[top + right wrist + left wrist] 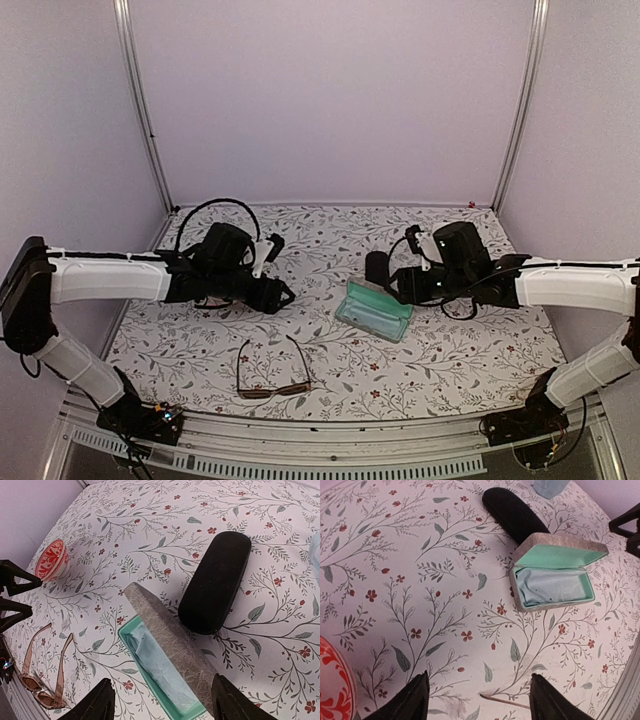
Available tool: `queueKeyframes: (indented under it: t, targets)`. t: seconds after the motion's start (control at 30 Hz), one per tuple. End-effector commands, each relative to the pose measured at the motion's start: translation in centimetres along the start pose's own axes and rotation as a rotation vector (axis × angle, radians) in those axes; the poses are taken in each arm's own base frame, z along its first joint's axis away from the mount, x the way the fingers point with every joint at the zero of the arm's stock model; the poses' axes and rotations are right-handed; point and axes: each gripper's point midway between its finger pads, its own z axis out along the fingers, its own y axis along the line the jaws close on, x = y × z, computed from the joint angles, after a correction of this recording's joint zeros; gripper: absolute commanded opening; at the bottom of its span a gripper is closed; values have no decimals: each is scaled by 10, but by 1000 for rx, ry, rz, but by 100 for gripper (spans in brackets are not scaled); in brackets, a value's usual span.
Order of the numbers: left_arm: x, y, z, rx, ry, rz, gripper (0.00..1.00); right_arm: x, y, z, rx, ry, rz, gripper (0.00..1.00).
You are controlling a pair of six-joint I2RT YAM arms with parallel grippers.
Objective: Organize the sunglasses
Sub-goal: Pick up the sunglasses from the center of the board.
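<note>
One pair of sunglasses [270, 372] with a thin brown frame lies unfolded near the front edge, also in the right wrist view [44, 672]. Only a temple tip [506, 700] shows in the left wrist view, between the fingers. The grey case [374, 310] stands open, teal lining and a blue cloth inside [555, 582]; its raised lid faces the left wrist camera. My left gripper [281, 296] hovers open [479, 685] over bare cloth, left of the case. My right gripper [400, 288] is open [162, 695] just above the case's near end, holding nothing.
A black oval case [377, 268] lies shut behind the grey one [215, 582]. A red patterned bowl [51, 559] sits at the left, under the left arm in the top view. A pale blue object [550, 487] is cut off at the far side. Walls enclose the flowered table [450, 360].
</note>
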Motion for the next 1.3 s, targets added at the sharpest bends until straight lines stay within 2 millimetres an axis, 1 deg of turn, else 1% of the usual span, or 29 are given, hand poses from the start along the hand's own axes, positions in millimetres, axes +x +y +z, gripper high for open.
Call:
queueKeyframes:
  t: [0.0,0.13,0.17,0.23,0.27,0.37,0.47,0.53,0.63,0.7,0.77,0.83,0.97,1.13,1.27]
  targets:
    - [30,8,-20,-98,48,-62,70,6,35,-8,-103,1,-72,68]
    - [54,16,-32,-156,76,-105,70,31,68,4,-172,80,-105,69]
    - [57,18,-35,-160,74,-121,70,39,77,8,-189,103,-110,69]
    - [63,20,-40,-168,68,-147,70,50,100,17,-231,136,-126,70]
    - [65,22,-43,-175,64,-158,70,58,114,22,-255,160,-140,70]
    - [74,31,-50,-212,53,-176,70,73,146,37,-310,218,-156,70]
    - [82,37,-56,-242,54,-200,71,84,168,52,-349,273,-165,70]
    - [86,41,-59,-253,51,-214,72,92,179,61,-371,309,-160,70]
    - [88,43,-61,-260,45,-219,72,100,188,73,-379,350,-155,69]
    - [86,42,-62,-256,34,-219,72,107,190,81,-371,381,-156,68]
    - [85,42,-63,-256,27,-213,72,118,188,87,-366,419,-156,65]
    - [84,42,-63,-256,26,-206,72,116,194,92,-378,426,-152,62]
    - [84,43,-63,-261,24,-197,72,124,196,100,-368,468,-149,51]
    - [82,41,-61,-247,17,-186,72,129,190,107,-322,493,-140,36]
    - [83,41,-59,-244,23,-181,73,130,185,112,-270,504,-141,31]
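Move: The sunglasses lie open on the board, their middle about 25 cm to the right hand's left, 14 cm back and some 13 cm below it. The green-lined case stands about 5 cm to that hand's left, level with it fore and aft, with the black case some 10 cm farther out beyond it. From the left hand the sunglasses are about 13 cm back, 3 cm left and 11 cm down. Right hand swings about 20 cm left, back, down towards the sunglasses' right temple, fingers narrowing; left hand withdraws left-back. ##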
